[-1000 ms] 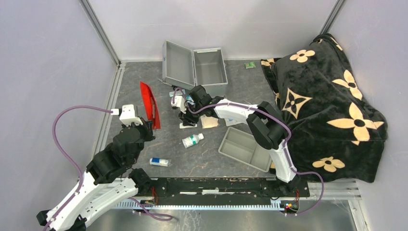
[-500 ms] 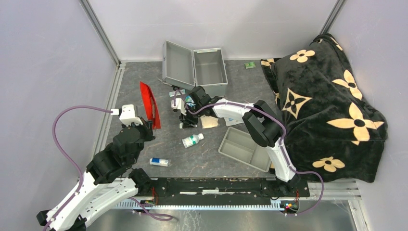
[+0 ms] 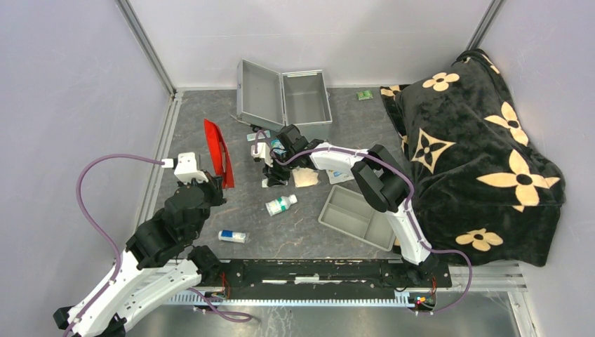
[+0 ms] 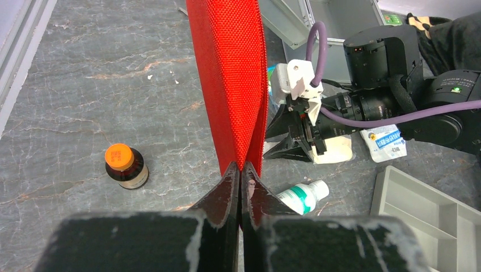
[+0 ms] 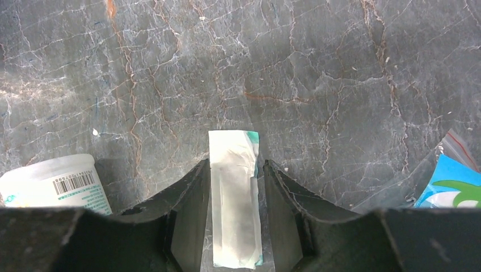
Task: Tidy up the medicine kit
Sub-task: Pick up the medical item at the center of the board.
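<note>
The medicine kit (image 3: 283, 98) stands open at the back of the table, its lid laid to the left; its grey wall also shows in the left wrist view (image 4: 340, 22). My left gripper (image 4: 241, 170) is shut on the lower edge of the red pouch (image 4: 232, 73), which stands on edge (image 3: 219, 153). My right gripper (image 3: 270, 172) points down in front of the kit. Its jaws (image 5: 235, 163) stand open on either side of a flat white packet (image 5: 233, 198) lying on the table. The left finger is against the packet; a narrow gap shows on the right.
A white bottle with a green label (image 3: 281, 205) lies near the middle. A grey divided tray (image 3: 358, 216) sits to the right, beside a black flowered blanket (image 3: 477, 140). A brown bottle with an orange cap (image 4: 126, 166) and a blue sachet (image 5: 451, 181) lie close by.
The right arm has come down slightly, gripper still low over the packet. The left arm and the red pouch have not moved.
</note>
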`<action>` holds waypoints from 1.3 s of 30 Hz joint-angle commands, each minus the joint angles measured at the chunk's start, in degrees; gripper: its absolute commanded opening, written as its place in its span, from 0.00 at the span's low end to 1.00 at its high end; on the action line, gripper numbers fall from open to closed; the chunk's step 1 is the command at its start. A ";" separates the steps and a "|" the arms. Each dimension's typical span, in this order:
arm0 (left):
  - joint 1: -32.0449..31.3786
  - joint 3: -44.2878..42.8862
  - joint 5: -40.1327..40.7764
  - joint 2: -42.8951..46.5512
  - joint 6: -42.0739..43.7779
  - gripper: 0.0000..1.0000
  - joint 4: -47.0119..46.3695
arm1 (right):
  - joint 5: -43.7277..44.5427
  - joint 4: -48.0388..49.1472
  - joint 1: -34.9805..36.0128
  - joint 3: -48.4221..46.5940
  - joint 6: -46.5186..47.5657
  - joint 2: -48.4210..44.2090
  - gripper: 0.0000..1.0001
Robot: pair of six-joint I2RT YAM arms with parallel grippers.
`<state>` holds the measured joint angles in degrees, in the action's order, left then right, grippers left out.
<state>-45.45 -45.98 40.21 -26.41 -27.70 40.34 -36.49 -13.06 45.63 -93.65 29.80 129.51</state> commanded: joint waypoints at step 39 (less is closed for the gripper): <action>-0.10 0.87 -4.79 -0.20 1.95 0.02 -5.40 | 1.35 15.99 -0.78 16.27 -5.64 -21.94 0.00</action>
<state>-45.45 -45.54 38.79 -26.89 -27.64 39.68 -35.73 -7.22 45.08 -83.96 25.15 119.33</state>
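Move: Right between the right hand's half-open fingers lies the white strip packet, its middle about 2 cm to the hand's right and 1 cm below. The white bottle is some 7 cm back and 4 cm right of the hand, the beige gauze about 11 cm right and 1 cm ahead, the blue bag roughly 11 cm ahead and 5 cm right. From the left hand the packet lies some 12 cm ahead, 13 cm right and 24 cm below. Easing less than 1 cm forward and a touch down over the white strip packet, the right hand shuts its fingers fully, pinching the packet near its left end. It then lifts off the table, rising about 4 cm with the packet while drawing some 2 cm back and 2 cm to the right, and picks up speed as it goes. ##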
